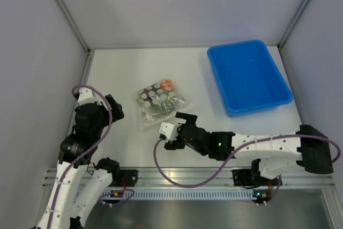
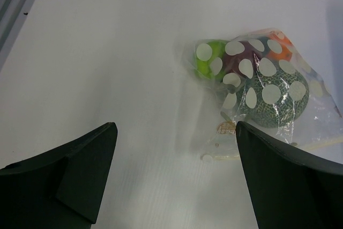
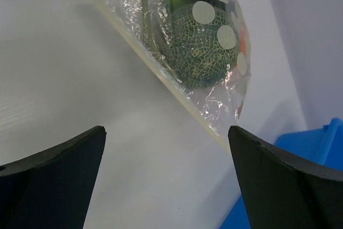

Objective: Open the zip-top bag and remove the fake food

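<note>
The zip-top bag, clear plastic with white dots, lies flat on the white table and its zip strip looks shut. Inside it is the fake food: a netted melon, a green apple, an orange and a dark piece. My left gripper hangs open to the bag's left, with bare table between its fingers. My right gripper is open just short of the bag's near edge. In the right wrist view the bag and melon lie just ahead, untouched.
A blue bin stands at the back right of the table with nothing in it, and its corner shows beside the right finger. Grey walls with metal posts close in three sides. A metal rail runs along the near edge.
</note>
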`<action>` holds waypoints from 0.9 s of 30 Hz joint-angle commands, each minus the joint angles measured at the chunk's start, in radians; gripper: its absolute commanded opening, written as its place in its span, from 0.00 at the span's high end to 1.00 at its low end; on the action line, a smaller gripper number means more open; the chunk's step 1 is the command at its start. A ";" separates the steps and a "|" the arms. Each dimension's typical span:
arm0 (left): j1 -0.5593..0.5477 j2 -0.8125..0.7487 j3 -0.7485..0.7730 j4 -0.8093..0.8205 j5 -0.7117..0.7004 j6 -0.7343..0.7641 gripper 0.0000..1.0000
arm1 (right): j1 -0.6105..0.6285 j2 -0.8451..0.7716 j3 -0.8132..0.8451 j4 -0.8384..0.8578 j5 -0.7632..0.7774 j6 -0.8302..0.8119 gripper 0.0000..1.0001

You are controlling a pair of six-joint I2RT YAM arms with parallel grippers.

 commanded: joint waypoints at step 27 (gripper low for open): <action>-0.035 -0.026 -0.005 0.046 -0.005 -0.002 0.02 | -0.161 0.602 0.074 0.859 0.166 -0.538 0.84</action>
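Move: The middle of the zip-top bag's near, zipped edge lies about 11 cm ahead of the open right hand, 4 cm to its left and 7 cm lower. The melon inside the bag lies just beyond that edge, roughly 16 cm ahead and 6 cm left of the hand; the orange food is some 25 cm ahead and 5 cm left. The blue bin sits about 27 cm ahead and 30 cm right. From the left hand, the zipped edge is about 7 cm ahead, 22 cm right and 14 cm below. Forward and down, with some drift left at first, the right hand slants to the bag's zipped edge, about 11 cm out and 7 cm lower, rolling some 20 degrees with its left side dipping and swinging to point more straight ahead. The fingers start closing midway and, as the reach eases off, pinch the zip strip near its middle with their tips, the hand rising slightly at the end. ##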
